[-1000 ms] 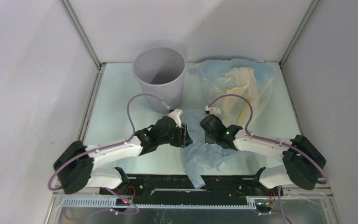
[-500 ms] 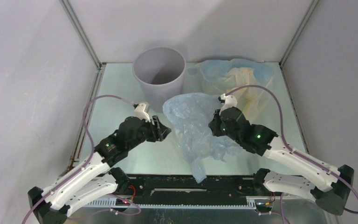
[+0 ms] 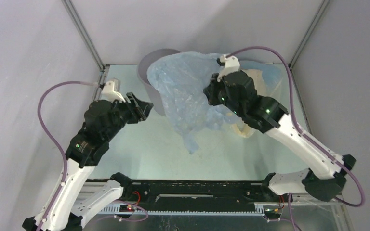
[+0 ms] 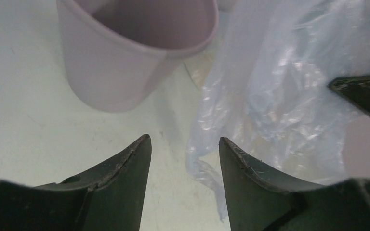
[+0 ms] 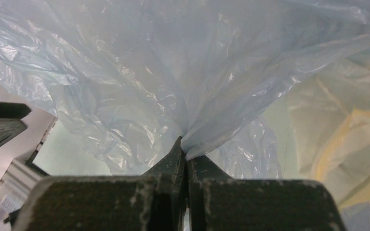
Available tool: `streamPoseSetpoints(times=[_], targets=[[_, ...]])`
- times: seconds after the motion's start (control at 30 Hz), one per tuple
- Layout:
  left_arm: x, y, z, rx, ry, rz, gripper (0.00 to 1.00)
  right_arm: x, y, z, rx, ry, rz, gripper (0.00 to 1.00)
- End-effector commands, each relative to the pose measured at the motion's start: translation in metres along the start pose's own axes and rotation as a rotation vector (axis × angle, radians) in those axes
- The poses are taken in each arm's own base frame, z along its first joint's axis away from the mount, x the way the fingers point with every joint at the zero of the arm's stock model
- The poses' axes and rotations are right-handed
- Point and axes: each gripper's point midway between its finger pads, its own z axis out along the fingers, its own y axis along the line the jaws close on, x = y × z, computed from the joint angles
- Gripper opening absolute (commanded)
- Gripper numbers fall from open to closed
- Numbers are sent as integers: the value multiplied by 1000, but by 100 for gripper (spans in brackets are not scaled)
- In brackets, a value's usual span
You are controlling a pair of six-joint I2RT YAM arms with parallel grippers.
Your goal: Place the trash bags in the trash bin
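Observation:
My right gripper (image 5: 185, 147) is shut on a bunched fold of a pale blue trash bag (image 3: 185, 91) and holds it off the table. The bag hangs spread out and covers the right side of the light grey trash bin (image 3: 148, 72) in the top view. My left gripper (image 3: 142, 105) stands open and empty left of the hanging bag, just in front of the bin. In the left wrist view the bin (image 4: 125, 57) is ahead to the left and the bag (image 4: 279, 96) hangs to the right. More trash bags (image 3: 266, 77), cream-yellow and pale blue, lie at the back right.
The cream-yellow bag (image 5: 347, 120) lies on the table to the right of the held bag. Metal frame posts (image 3: 84, 36) rise at the back corners by the grey walls. A dark part of the right arm (image 4: 366, 94) shows at the right edge of the left wrist view.
The right arm has lifted the pale blue bag off the table and carried it back toward the bin. The left gripper has opened and drawn away to the left and back.

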Motion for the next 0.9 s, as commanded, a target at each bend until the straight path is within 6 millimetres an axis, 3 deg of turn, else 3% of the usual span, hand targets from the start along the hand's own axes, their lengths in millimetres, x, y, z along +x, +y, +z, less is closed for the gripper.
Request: streamPoseSetpoints(times=[0.0,0.27,0.5,0.63,0.73,0.87], targets=[[-34,-12,2,22,-31,45,61,-25,10,25,-6,-13,-74,0],[-88,-32,27,58,-79,42,61,-53,33,82,-66,-45,-113,0],[-111,-13,72,9,-28,-26,60,-53,44,125,-84,1,-164,1],[-120,-7,98,-8,-8,-48,61,-49,49,139,-124,18,-179,12],[-129,-7,121,-2,-8,-73,61,-48,56,145,-181,27,-186,28],[-125,-7,160,19,59,-118,57,-54,62,142,-246,29,-192,44]])
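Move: The right hand grips the blue trash bag; the trash bin it is bound for has its middle some 19 cm ahead, 18 cm to the left and 23 cm below. The yellow-edged bag lies about 23 cm ahead, 19 cm right and 31 cm below. From the open left hand, the blue bag's spread middle is roughly 9 cm ahead, 13 cm right and 6 cm lower, the bin 23 cm ahead, 5 cm right and 20 cm below. Carry the blue bag about 16 cm diagonally forward and left with the right gripper, nearly level, over the bin's near right rim; slow there and open the fingers partway, turning the wrist slightly counter-clockwise. Meanwhile bring the left gripper roughly 17 cm forward, rising about 5 cm early on, to the bag's left side above the bin, fingers kept open. ##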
